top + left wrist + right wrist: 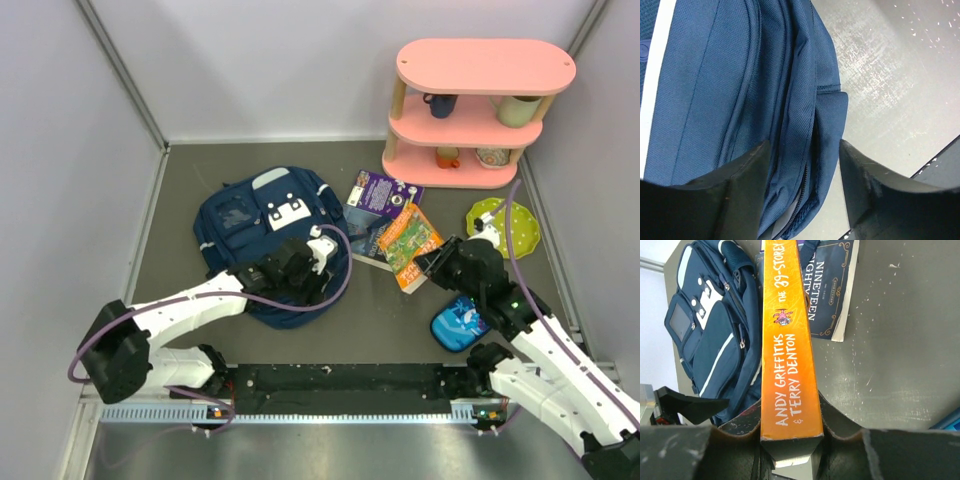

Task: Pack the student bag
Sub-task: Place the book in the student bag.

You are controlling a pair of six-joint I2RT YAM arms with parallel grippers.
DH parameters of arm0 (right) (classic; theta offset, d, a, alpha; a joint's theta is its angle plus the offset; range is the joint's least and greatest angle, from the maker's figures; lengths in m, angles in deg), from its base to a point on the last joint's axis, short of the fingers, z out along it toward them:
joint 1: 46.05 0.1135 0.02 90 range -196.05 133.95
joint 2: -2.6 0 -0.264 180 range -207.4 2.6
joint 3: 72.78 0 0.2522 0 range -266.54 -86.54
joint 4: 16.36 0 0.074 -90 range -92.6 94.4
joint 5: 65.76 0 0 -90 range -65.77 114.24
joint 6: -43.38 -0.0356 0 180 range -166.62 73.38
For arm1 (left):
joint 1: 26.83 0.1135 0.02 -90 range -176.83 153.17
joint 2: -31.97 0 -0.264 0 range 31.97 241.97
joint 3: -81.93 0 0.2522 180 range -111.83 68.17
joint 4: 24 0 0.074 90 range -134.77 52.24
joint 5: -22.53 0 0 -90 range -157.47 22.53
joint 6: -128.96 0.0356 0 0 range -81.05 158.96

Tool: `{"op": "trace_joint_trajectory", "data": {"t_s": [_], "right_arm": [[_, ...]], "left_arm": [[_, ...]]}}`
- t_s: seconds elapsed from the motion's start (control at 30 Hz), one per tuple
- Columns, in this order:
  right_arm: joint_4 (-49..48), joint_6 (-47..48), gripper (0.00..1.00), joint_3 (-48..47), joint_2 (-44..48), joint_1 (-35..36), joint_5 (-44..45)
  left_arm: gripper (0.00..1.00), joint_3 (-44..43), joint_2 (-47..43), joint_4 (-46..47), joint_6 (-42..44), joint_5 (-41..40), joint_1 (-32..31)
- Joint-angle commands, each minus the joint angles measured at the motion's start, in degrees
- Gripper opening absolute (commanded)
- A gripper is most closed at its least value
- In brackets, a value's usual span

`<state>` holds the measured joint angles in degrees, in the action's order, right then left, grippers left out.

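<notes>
The student bag [245, 225] is a navy backpack with white trim, lying flat at left centre; it also shows in the left wrist view [740, 75] and the right wrist view [710, 340]. My left gripper [300, 272] is over the bag's near right edge. Its jaws [802, 172] stand open astride a fold of fabric beside the zipper. My right gripper [432, 262] is shut on an orange paperback [410, 240], gripping it across the spine [787, 340]. That book is tilted over a dark blue book [375, 215], right of the bag.
A blue cartoon-print pencil case [460, 325] lies under the right arm. A green dotted plate [503, 225] sits at the right. A pink shelf [480, 110] with cups and bowls stands at the back right. Grey walls close in both sides.
</notes>
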<state>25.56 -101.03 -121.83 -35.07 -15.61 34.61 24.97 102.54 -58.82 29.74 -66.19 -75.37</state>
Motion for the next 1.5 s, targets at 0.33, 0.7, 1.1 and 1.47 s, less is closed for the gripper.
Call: {"op": "trace_joint_trajectory", "data": {"t_s": [0.33, 0.7, 1.1, 1.47], "right_arm": [[-4.2, 1.9, 0.0, -4.6, -0.7, -1.3, -1.8], [-2.2, 5.5, 0.0, -5.2, -1.4, -1.3, -2.9], [-0.2, 7.3, 0.0, -5.1, -0.2, -1.3, -2.3], [0.9, 7.3, 0.0, -5.7, 1.5, -1.3, -1.3]], "left_arm": [[0.15, -3.0, 0.1, 3.6, -3.1, -3.8, 0.0], [0.0, -7.8, -4.8, 2.8, -4.1, -8.0, 0.0], [0.0, -12.6, 2.5, 1.5, -3.8, 3.0, -0.1], [0.01, -10.1, 9.1, 2.5, -8.5, 11.1, 0.0]]}}
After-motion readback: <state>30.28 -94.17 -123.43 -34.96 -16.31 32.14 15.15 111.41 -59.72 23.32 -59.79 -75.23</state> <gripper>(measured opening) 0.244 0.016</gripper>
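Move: The left hand is already down at the student bag's near right-hand rim, which runs between its half-open fingers about 1 cm below the hand point; the navy book lies some 13 cm right, 12 cm ahead and 7 cm lower. The orange book hangs in the right hand, its middle about 19 cm right of the left hand, 7 cm ahead and 7 cm above. From the right hand that rim is about 22 cm left, 4 cm back and 9 cm lower. The left fingers shut fully and pinch the rim of the bag, then the hand lifts it about 6 cm while easing 3 cm forward, and at once swings back down and to the right, drawing the rim towards the orange book to finish about 5 cm right of where it started and 2 cm higher. The right hand keeps its grip on the orange book and stays nearly in place, with only a small turn. ##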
